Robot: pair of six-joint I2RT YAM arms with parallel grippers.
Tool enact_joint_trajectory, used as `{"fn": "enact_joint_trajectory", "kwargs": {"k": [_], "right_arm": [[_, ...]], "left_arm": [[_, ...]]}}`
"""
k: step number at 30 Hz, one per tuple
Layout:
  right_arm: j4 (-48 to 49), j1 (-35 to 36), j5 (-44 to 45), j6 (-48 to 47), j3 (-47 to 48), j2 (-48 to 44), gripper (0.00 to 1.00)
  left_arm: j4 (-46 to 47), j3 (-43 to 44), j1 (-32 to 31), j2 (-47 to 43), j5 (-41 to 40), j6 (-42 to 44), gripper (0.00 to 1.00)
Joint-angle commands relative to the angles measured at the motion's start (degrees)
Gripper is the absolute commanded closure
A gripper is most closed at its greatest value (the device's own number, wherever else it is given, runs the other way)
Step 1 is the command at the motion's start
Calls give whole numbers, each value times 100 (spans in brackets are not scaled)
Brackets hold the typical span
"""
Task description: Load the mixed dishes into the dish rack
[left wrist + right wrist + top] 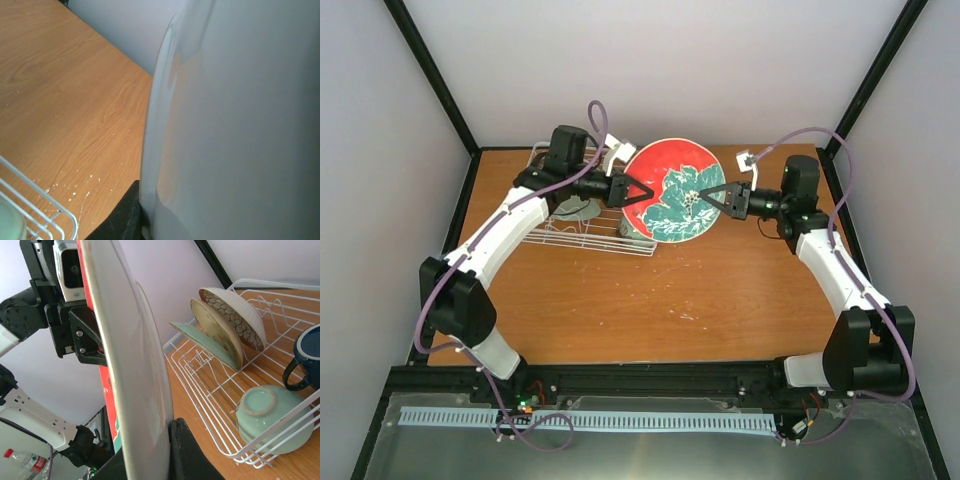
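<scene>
The red plate with the teal flower (670,190) is held upright above the table, just right of the dish rack (582,228). My left gripper (645,192) is shut on its left rim and my right gripper (703,196) is shut on its right rim. In the left wrist view the plate's white back (240,120) fills the right side, with one black finger (125,217) pressed against it. The right wrist view shows the plate (135,365) edge-on, pinched at its rim between the fingers (192,455). In the rack are the mint-green bowl (272,415) upside down, the dark blue mug (305,360), the cream floral plate (215,330) and the petal-pattern bowl (235,312).
The rack (200,375) stands at the table's back left, near the left and back walls. A black frame post (880,70) rises at the back right corner. Bare wooden table (670,290) lies between the arms, with white crumbs beside the rack's corner (60,215).
</scene>
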Motion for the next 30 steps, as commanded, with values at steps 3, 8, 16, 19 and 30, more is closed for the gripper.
{"fn": "enact_joint_trajectory", "kwargs": {"k": [3, 8, 16, 19, 30], "right_arm": [[-13, 720, -194, -12, 203, -56, 97], [-156, 1320, 515, -288, 542, -306, 97], [-782, 1860, 1431, -964, 1459, -258, 97], [-902, 2041, 1739, -1226, 1680, -137, 97], [-1178, 2686, 3159, -2276, 2339, 428, 97]], "left_arm": [[268, 533, -151, -138, 1071, 742, 99], [28, 587, 22, -238, 584, 864, 74], [-318, 684, 274, -562, -819, 1038, 38], [-387, 737, 285, -725, -1679, 1021, 31], [-303, 608, 293, -1496, -5118, 1134, 20]]}}
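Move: Both hands still grip the red plate by opposite sides; its middle is about 6 cm right of the left hand and 6 cm left of the right, level with them. From the right hand, the dish rack's middle lies some 26 cm left, 11 ahead and 18 below; the standing mint plate 29 left and 6 ahead, the mint bowl 14 left and 4 ahead, the blue mug 12 left and 14 ahead, all well below. The rack is about 13 cm left and 11 ahead of the left hand. Keep the right gripper pinched on the red plate and carry it left about 11 cm over the rack, rising slightly and tipping the fingers downward. Let the left gripper go left with the plate at first, then open it wide off the rim and draw it up and farther left, edging forward, while turning the wrist counter-clockwise some 30 degrees. ##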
